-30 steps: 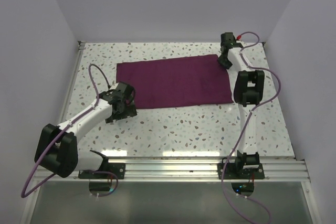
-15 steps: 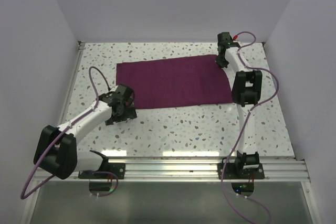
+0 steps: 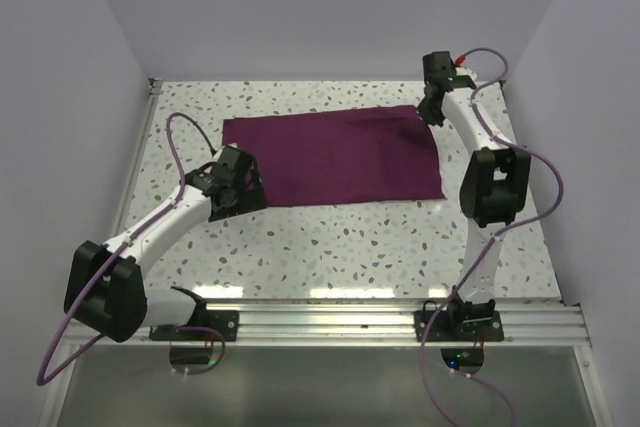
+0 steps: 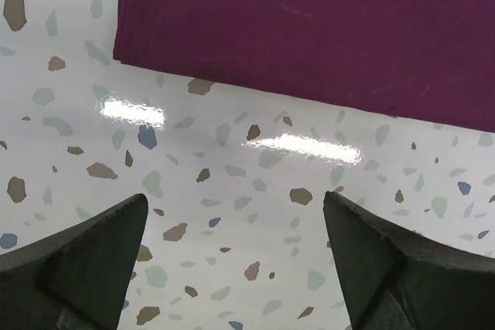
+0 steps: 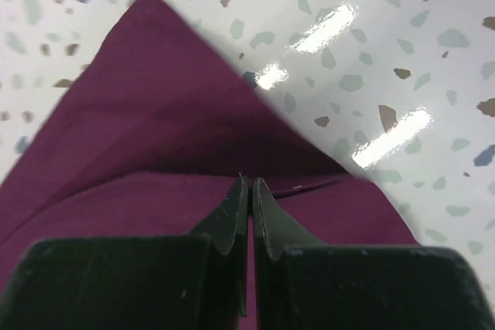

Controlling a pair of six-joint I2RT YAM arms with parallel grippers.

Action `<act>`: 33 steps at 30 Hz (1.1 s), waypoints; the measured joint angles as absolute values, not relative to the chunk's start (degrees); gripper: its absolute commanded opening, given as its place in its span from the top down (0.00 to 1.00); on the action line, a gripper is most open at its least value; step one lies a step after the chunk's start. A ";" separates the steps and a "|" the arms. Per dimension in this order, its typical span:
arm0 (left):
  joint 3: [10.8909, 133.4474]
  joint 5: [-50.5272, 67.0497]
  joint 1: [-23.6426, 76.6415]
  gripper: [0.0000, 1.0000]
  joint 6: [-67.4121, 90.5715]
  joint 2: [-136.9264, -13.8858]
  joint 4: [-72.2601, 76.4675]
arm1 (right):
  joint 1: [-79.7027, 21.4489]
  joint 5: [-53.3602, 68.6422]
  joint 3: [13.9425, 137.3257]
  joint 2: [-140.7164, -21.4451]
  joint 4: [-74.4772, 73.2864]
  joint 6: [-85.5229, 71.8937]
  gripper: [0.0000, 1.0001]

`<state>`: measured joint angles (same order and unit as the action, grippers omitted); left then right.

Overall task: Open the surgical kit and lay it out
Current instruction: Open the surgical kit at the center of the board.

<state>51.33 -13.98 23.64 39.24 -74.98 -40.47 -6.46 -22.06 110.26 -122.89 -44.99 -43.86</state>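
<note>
The surgical kit shows as a dark magenta cloth wrap (image 3: 330, 157), folded flat into a rectangle on the speckled table. My right gripper (image 3: 432, 113) is at its far right corner, shut on the cloth. In the right wrist view the fingertips (image 5: 249, 183) pinch a raised fold of the wrap (image 5: 155, 113), with a sliver of cloth between them. My left gripper (image 3: 250, 187) hovers at the wrap's near left corner. It stands wide open (image 4: 234, 222) over bare table, just short of the cloth edge (image 4: 309, 21). Whatever is inside the wrap is hidden.
White walls close in the table (image 3: 350, 237) on the left, back and right. A metal rail (image 3: 350, 319) with both arm bases runs along the near edge. Purple cables (image 3: 180, 147) loop above each arm.
The right gripper has shut on the cloth's far right corner, and its elbow has swung out to the right. The left gripper has moved a little farther in, toward the near left corner.
</note>
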 measured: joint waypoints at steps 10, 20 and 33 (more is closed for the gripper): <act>51.33 -14.35 23.64 0.00 39.92 -69.71 -41.71 | -7.62 -19.70 102.15 -107.31 -42.24 -42.17 1.00; 59.77 -20.21 23.64 0.00 44.42 -63.57 -51.31 | -17.78 -7.25 69.06 -84.77 -43.22 -40.40 1.00; 65.84 -22.94 23.64 0.00 54.57 -59.24 -56.03 | -21.04 1.10 41.01 -42.50 -68.38 -38.79 1.00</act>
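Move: The right hand already pinches the far right corner of the wrap's top layer. The spot it is taken to, by the board's near edge, lies about 42 cm back, 5 cm left and 10 cm below. The bundle's near right corner is some 20 cm straight back; the tray, still covered, about 8 cm back and 29 cm left, both about 10 cm lower. From the left hand that near-edge spot is roughly 16 cm back, 51 cm right and 8 cm lower. Up first, by about 9 cm, then in a fast sweep back some 42 cm over the wrap towards the board's near edge, the right hand keeps its pinch on the cloth corner, bowing left and partly returning while sinking to near its starting height; the wrist turns roughly 30 degrees counter-clockwise. The empty left hand, staying wide open, rises about 14 cm away from the cloth and tilts its fingers outward. ##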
